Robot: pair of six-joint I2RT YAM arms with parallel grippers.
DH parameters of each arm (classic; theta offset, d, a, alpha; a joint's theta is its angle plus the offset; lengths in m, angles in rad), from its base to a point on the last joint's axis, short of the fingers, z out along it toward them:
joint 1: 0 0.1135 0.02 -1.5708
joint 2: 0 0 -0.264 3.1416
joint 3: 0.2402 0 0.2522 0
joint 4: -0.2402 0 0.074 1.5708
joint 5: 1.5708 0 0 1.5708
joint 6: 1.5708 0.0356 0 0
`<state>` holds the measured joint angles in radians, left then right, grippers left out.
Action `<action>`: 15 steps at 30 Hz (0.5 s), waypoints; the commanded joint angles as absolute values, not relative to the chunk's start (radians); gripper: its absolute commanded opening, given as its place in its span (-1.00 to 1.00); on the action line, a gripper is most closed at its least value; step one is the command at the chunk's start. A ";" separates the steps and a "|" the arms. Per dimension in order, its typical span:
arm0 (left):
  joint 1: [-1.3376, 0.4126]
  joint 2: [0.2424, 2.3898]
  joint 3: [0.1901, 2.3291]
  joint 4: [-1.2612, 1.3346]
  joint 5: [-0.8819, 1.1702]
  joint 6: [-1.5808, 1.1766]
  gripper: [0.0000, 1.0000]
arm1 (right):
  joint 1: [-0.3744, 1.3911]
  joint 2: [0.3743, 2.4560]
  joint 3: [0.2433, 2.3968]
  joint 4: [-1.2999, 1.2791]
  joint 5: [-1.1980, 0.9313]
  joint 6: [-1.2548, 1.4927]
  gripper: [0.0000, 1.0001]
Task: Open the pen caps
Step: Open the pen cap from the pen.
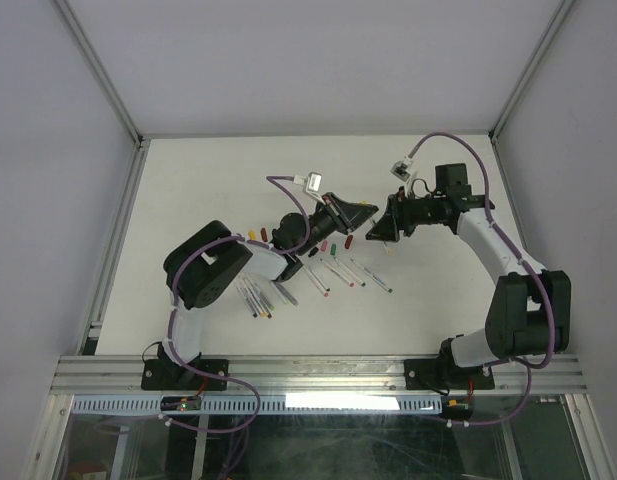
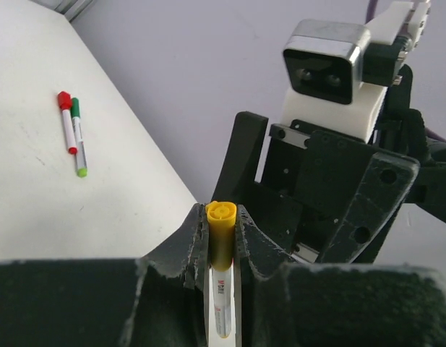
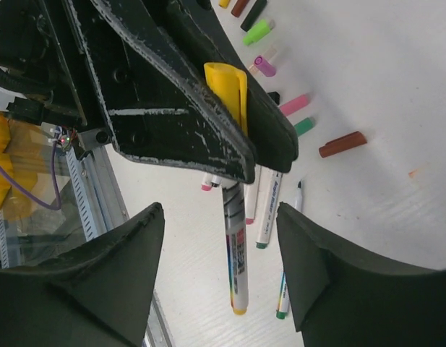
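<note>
My left gripper (image 2: 223,225) is shut on a grey-white pen (image 2: 223,296), held above the table. Its yellow cap (image 2: 223,217) is still on and sticks out past the fingertips. In the right wrist view the same yellow cap (image 3: 228,90) sits between the left fingers (image 3: 186,108), with the barrel (image 3: 237,267) running down from it. My right gripper (image 3: 219,267) faces the barrel below the cap with its jaws wide open, touching nothing. In the top view the two grippers (image 1: 353,213) (image 1: 380,228) meet tip to tip. Loose pen caps lie on the table: green (image 3: 257,32), pink (image 3: 293,105), dark red (image 3: 342,144).
Several uncapped pens (image 1: 328,275) lie in a row below the grippers, with more (image 1: 256,298) by the left arm. A red pen (image 2: 67,130) and a green pen (image 2: 78,141) lie side by side farther off. The table's near rail (image 3: 100,188) is close.
</note>
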<state>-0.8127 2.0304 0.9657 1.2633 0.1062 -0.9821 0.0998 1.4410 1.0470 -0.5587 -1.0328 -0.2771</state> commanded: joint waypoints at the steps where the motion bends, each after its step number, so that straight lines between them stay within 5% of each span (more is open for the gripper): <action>1: -0.824 1.970 0.966 1.382 0.089 -0.961 -1.00 | 0.146 1.421 1.045 -0.475 -1.029 -0.232 0.21; 8: -0.817 1.940 0.957 1.370 0.036 -0.917 -1.00 | 0.158 1.433 1.064 -0.511 -1.014 -0.253 -1.00; 15: -0.697 1.879 0.948 1.351 -0.094 -0.930 -1.00 | 0.158 1.481 1.081 -0.574 -1.028 -0.292 -1.00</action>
<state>-0.8062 1.9835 0.9394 1.2724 0.0761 -0.9592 0.1577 1.4528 1.0466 -0.5056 -1.0084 -0.2718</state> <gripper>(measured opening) 0.115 0.094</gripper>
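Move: The yellow-capped pen's body stands between the right hand's open fingers, its middle about 2 cm to that hand's left and 1 cm ahead, at nearly its height. Down on the table, some 16 cm below, a green-ended pen lies right under the right hand, the brown cap about 10 cm ahead and 6 cm left, the green cap about 8 cm ahead and 10 cm left. From the left hand, which already holds the yellow cap, the pen's middle is about 5 cm back, 1 cm right and 1 cm lower. The yellow pen's body is taken by the right hand, which slips about 1.5 cm to its left around the barrel and shuts its wide-open fingers on it, pinching it below the cap. The left hand keeps its grip on the yellow cap, rising about 1.5 cm and then edging about 1 cm left late on. ##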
